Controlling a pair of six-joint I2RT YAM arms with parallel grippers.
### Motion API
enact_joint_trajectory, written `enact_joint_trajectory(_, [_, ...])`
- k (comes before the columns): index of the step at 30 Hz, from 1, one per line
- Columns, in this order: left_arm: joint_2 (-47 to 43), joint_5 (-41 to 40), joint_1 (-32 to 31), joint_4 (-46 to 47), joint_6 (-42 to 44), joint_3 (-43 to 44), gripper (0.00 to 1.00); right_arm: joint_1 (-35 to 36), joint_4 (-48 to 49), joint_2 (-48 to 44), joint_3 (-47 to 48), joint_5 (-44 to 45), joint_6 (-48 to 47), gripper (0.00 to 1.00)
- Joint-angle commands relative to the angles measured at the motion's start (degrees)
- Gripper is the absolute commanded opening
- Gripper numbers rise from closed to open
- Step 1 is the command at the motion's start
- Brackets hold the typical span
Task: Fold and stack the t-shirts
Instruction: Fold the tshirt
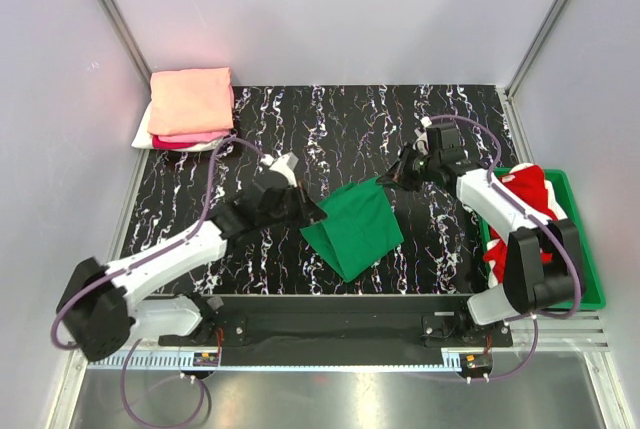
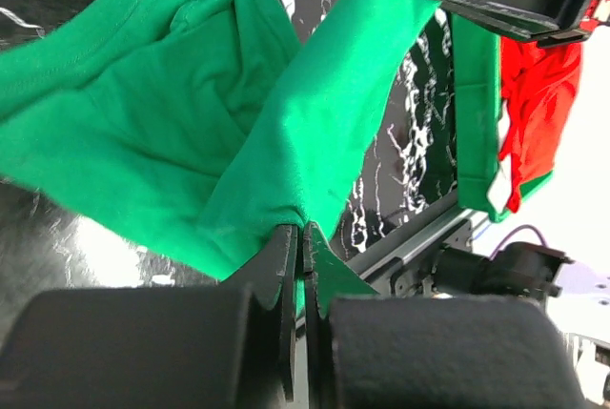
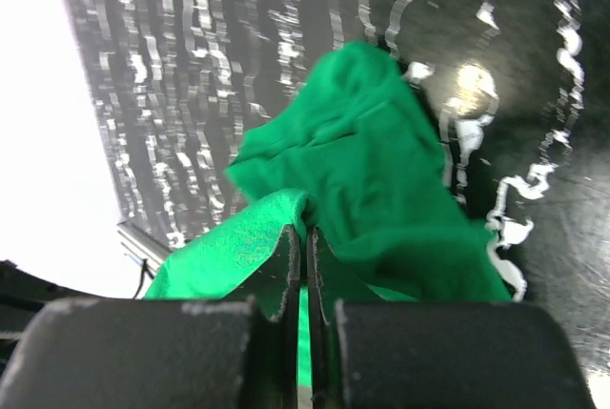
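Observation:
A bright green t-shirt (image 1: 352,227) lies partly folded in the middle of the black marbled table (image 1: 340,119). My left gripper (image 1: 310,212) is shut on its left corner, and in the left wrist view the cloth (image 2: 191,142) is pinched between the jaws of that gripper (image 2: 302,230). My right gripper (image 1: 386,180) is shut on the shirt's far right corner. In the right wrist view green fabric (image 3: 372,171) bunches at that gripper's (image 3: 307,230) closed tips. A folded stack stands at the back left: salmon-peach t-shirt (image 1: 190,99) on top, hot pink (image 1: 190,137) and white (image 1: 143,133) beneath.
A rigid green bin (image 1: 592,259) at the right table edge holds a red t-shirt (image 1: 527,197), also seen in the left wrist view (image 2: 538,94). Grey walls enclose the table on three sides. A metal rail (image 1: 330,301) runs along the near edge.

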Motion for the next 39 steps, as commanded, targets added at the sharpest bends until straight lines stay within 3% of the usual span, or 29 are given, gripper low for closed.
enact_joint_trajectory(1, [-5.26, -4.83, -0.07, -4.89, -1.02, 0.23, 0.01, 0.68, -0.83, -2.11, 3.62, -2.28, -0.13, 0.0])
enact_joint_trajectory(7, [-3.87, -8.53, 1.68, -7.53, 1.43, -0.92, 0.01, 2.26, 3.21, 7.89, 6.69, -3.86, -0.39, 0.0])
enact_joint_trajectory(14, [4.12, -3.63, 13.87, -1.74, 10.73, -1.89, 0.0, 2.79, 6.64, 22.57, 16.01, -6.32, -1.09, 0.0])
enact_joint_trajectory(17, [11.14, 0.41, 18.11, 1.26, 15.13, 0.48, 0.0, 2.79, 4.98, 27.32, 21.19, -5.54, -1.45, 0.05])
enact_joint_trajectory(18, [15.6, 1.05, 18.65, 1.35, 15.93, 1.7, 0.0, 2.79, 4.71, 29.25, 23.21, -5.28, -1.27, 0.11])
enact_joint_trajectory(21, [23.61, 3.86, 19.88, 1.52, 17.69, 5.75, 0.0, 2.79, 3.48, 32.69, 26.81, -4.75, -1.27, 0.19])
enact_joint_trajectory(22, [25.21, 4.82, 20.14, 2.31, 18.13, 6.37, 0.05, 2.79, 2.52, 33.48, 27.7, -4.23, -1.27, 0.28])
enact_joint_trajectory(26, [29.79, 7.46, 21.81, 2.05, 18.66, 10.58, 0.36, 2.79, 0.14, 35.07, 29.47, -0.97, -0.13, 0.3])
enact_joint_trajectory(28, [28.93, 7.38, 22.43, 0.48, 18.84, 11.64, 0.63, 2.88, -0.82, 34.63, 29.38, 0.69, 0.31, 0.36])
enact_joint_trajectory(30, [26.04, 7.21, 22.69, -0.84, 19.19, 13.04, 0.71, 2.79, -1.44, 33.49, 29.29, 1.66, 0.14, 0.37])
enact_joint_trajectory(31, [24.8, 6.42, 22.78, -2.94, 19.71, 13.58, 0.88, 2.79, -2.23, 32.7, 29.29, 2.63, -0.13, 0.39])
enact_joint_trajectory(32, [23.57, 5.98, 22.78, -4.09, 19.98, 14.19, 0.99, 2.88, -2.41, 30.78, 29.03, 3.07, -0.48, 0.43])
enact_joint_trajectory(36, [15.67, 3.96, 22.87, -9.63, 21.12, 16.66, 0.99, 2.79, -4.86, 23.48, 26.66, 7.98, -2.49, 0.56])
enact_joint_trajectory(39, [11.62, 3.95, 22.78, -11.22, 21.04, 15.87, 0.99, 2.88, -5.4, 16.8, 23.33, 11.33, -3.12, 0.58])
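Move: Both hands hold the green t-shirt up by its far corners. From the left hand, the bare table where its corner is to go lies about 9 cm ahead, 9 cm to the left and 12 cm below; the shirt's middle is 8 cm right, 3 cm back and 8 cm below. The right hand's laying spot is roughly 6 cm ahead, 5 cm left and 8 cm below, with the shirt's middle 6 cm left, 9 cm back and 6 cm below. Still pinching the t-shirt's two far corners, the hands lift a touch, then swing forward, left and down to the table: the left about 11 cm forward, 9 cm left and 13 cm down, the right about 10 cm forward, 6 cm left and 8 cm down. Both let go low down, the left opening wide, the right about halfway; the left then rises some 9 cm, while the right eases 3 cm left and starts up. ##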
